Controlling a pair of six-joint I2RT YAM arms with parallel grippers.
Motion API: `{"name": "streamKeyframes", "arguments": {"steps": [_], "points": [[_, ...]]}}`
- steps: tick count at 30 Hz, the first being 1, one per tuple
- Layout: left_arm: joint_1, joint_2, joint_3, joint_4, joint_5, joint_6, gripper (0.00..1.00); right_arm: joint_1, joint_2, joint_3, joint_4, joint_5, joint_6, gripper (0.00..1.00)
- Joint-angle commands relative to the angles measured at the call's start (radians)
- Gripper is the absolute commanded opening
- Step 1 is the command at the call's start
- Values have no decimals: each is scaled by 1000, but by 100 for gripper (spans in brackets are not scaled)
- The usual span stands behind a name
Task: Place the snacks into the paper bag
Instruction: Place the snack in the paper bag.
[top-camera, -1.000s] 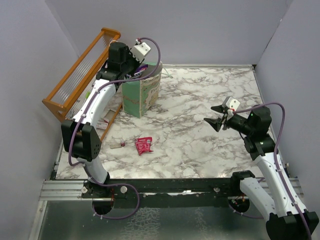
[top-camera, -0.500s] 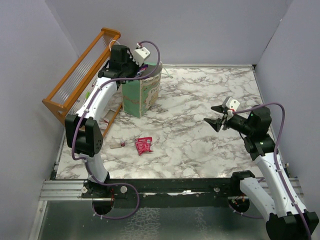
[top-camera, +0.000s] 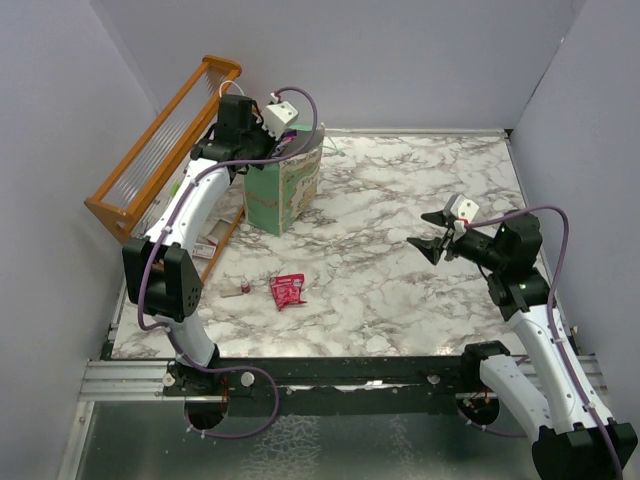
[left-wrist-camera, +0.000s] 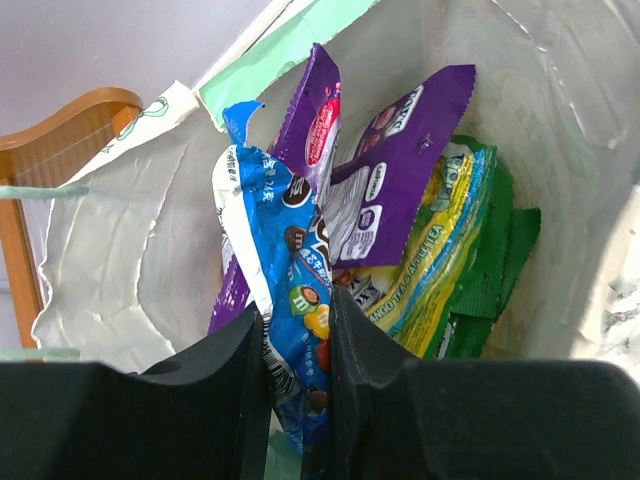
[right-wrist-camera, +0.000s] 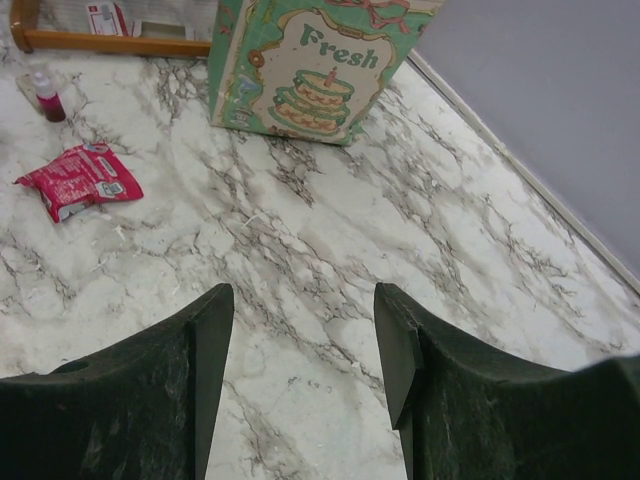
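Observation:
The mint-green and cream paper bag (top-camera: 285, 190) stands at the back left of the table; it also shows in the right wrist view (right-wrist-camera: 310, 65). My left gripper (left-wrist-camera: 298, 345) is over the bag's mouth, shut on a blue snack packet (left-wrist-camera: 285, 270). Inside the bag lie purple packets (left-wrist-camera: 400, 170), a yellow-green packet (left-wrist-camera: 450, 250) and a green packet (left-wrist-camera: 500, 260). A red packet (top-camera: 288, 290) lies on the table in front of the bag, also in the right wrist view (right-wrist-camera: 80, 178). My right gripper (top-camera: 427, 232) is open and empty above the table at the right.
An orange wooden slatted rack (top-camera: 160, 135) leans along the left wall beside the bag. A tiny red bottle with a whitish cap stands left of the red packet, also in the right wrist view (right-wrist-camera: 45, 95). Grey walls close in the table.
My left wrist has shifted slightly over the bag's mouth. The right arm, the bag and the red packet have not moved.

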Motion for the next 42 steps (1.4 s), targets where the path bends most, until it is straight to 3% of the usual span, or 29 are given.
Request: {"name": "streamKeyframes", "arguments": {"steps": [1,11,19,36,42], "points": [[8,-35,3,-37,4,-7,22,-6,2,-9,17,-23,-8,59],[8,9,109,-140,-13,-8,42,-10,-8,-13,21,-16,-9,59],[8,-13,132,-105,-25,-17,59,-13,-3,-15,22,-22,-9,59],[8,80,217,-124,41,-82,55,-13,-3,-17,22,-22,-12,60],[8,31,205,-117,46,-90,55,-13,-5,-15,21,-23,-13,60]]}}
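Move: The blue snack is already in the left fingers, inside the paper bag's mouth. The bag's middle lies about 4 cm ahead of the left hand, 4 cm right and 12 cm below. The purple snacks inside are some 6 cm ahead, 4 cm right and 9 cm down. The wooden rack is roughly 23 cm left, 5 cm ahead and 13 cm below. From the right hand, the bag is about 27 cm ahead, 33 cm left and 12 cm below. The blue snack is let go over the bag's inside as the left fingers open to a bit over half, while the hand eases back about 1 cm. The left hand then rises some 3 cm off it, and finally edges a little forward and 1 cm down again, still above the bag's mouth with the fingers apart and empty. ##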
